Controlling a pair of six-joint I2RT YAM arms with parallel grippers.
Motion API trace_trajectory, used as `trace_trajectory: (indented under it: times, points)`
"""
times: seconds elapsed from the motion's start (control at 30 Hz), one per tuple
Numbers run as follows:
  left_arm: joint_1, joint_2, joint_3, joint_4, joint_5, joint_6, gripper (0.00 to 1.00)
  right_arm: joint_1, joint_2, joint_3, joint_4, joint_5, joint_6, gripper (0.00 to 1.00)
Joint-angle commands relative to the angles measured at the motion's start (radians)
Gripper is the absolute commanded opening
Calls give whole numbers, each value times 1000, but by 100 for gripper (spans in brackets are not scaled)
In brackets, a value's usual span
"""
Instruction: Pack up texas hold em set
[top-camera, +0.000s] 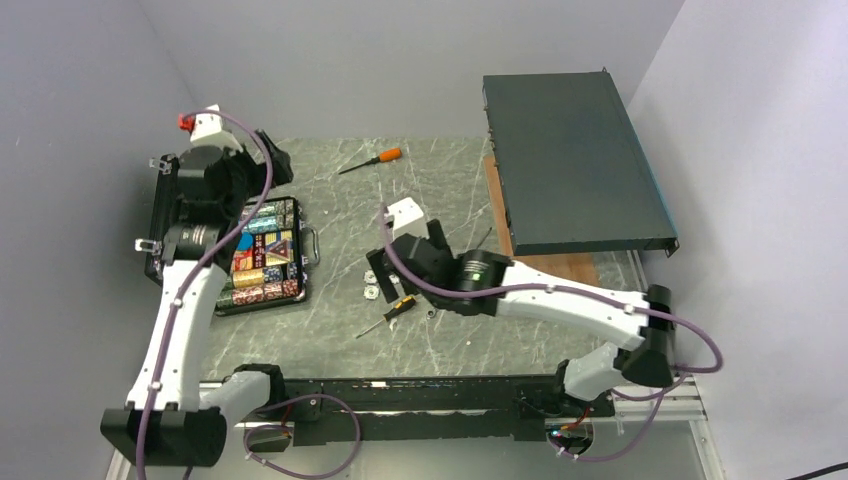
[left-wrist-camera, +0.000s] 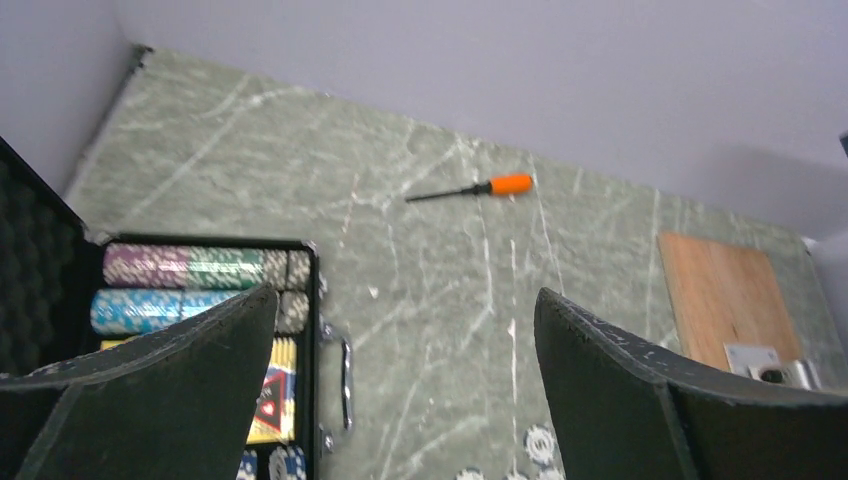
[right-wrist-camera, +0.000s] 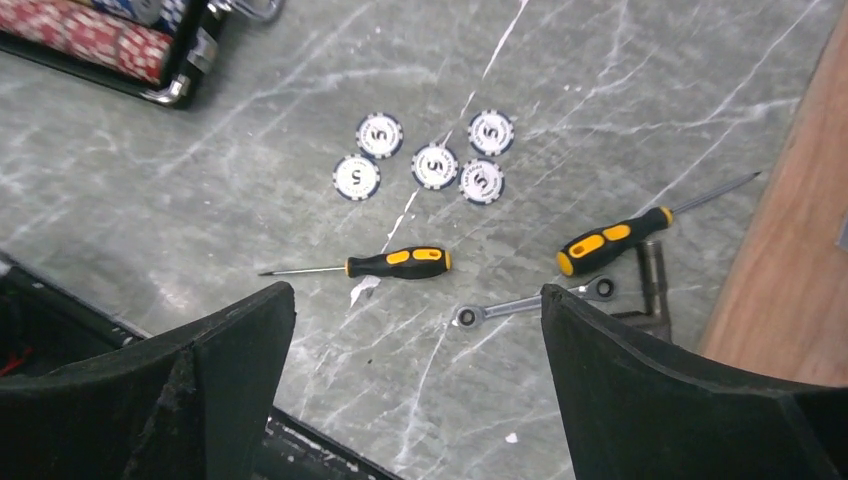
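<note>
The texas hold em set's black case (top-camera: 160, 215) lies open at the table's left, foam lid up against the wall, rows of multicoloured chips (top-camera: 262, 255) inside. Its handle (left-wrist-camera: 345, 385) faces the table's middle. Several loose white-and-blue chips (right-wrist-camera: 435, 165) marked 5 lie on the marble right of the case, also seen from above (top-camera: 371, 283). My left gripper (left-wrist-camera: 405, 295) hovers open over the case's far right edge (top-camera: 268, 165), nothing between its fingers. My right gripper (right-wrist-camera: 417, 292) is open and empty, just right of the loose chips (top-camera: 415, 238).
An orange-handled screwdriver (top-camera: 375, 159) lies at the back. Two yellow-and-black screwdrivers (right-wrist-camera: 400, 263) (right-wrist-camera: 610, 240) and a small wrench (right-wrist-camera: 530, 302) lie near the loose chips. A large dark flat box (top-camera: 570, 165) rests on a wooden board (top-camera: 560, 265) at the right.
</note>
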Motion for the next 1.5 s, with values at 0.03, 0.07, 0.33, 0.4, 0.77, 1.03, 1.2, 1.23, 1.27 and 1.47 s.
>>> trace_trajectory:
  times: [0.03, 0.07, 0.33, 0.4, 0.77, 1.03, 1.2, 1.23, 1.27, 1.47]
  points:
    - [2, 141, 140, -50, -102, 108, 99, -9, 125, -58, 183, -26, 40, 91]
    - [2, 163, 144, -58, -97, 127, 99, -20, 157, -56, 191, -45, 41, 89]
    - [32, 227, 98, -31, 141, 91, 98, -201, 376, -26, 194, -259, 62, 65]
    - [32, 235, 100, -33, 163, 85, 98, -221, 408, -30, 179, -278, 39, 64]
    - [163, 312, 106, -12, 361, -2, 99, -342, 485, -66, 213, -399, -104, 60]
    - [183, 357, 117, -7, 445, -17, 99, -360, 564, 9, 211, -396, -119, 59]
    - [202, 373, 117, 3, 474, -37, 99, -360, 602, 40, 197, -376, -118, 56]
    - [207, 374, 116, 4, 477, -40, 99, -360, 607, 44, 195, -378, -118, 55]
    - [210, 376, 116, 4, 481, -42, 99, -359, 613, 51, 188, -377, -118, 54]
    - [226, 374, 114, 12, 496, -53, 99, -356, 609, 41, 180, -382, -116, 49]
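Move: The nearest right-hand white chip of the five lies about 11 cm ahead of the right hand, in line with it sideways and roughly 25 cm below. One chip sits 4 cm beyond it and 2 cm to its left, another 5 cm to its left and 1 cm nearer; the handle of the short screwdriver is some 9 cm nearer and 3 cm to its left. From the left hand, that chip lies about 30 cm to the right, 4 cm back and 34 cm below. Down and forward goes the right hand, sinking about 23 cm and reaching some 10 cm out towards the nearest right-hand chip, bulging a little left early on and slowing near the table. Its fingers tip steeper and narrow from almost wide to half open, one to either side of the chip; a touch can't be seen. The empty left hand, wide open, moves forward, then mostly sinks and tips down. ##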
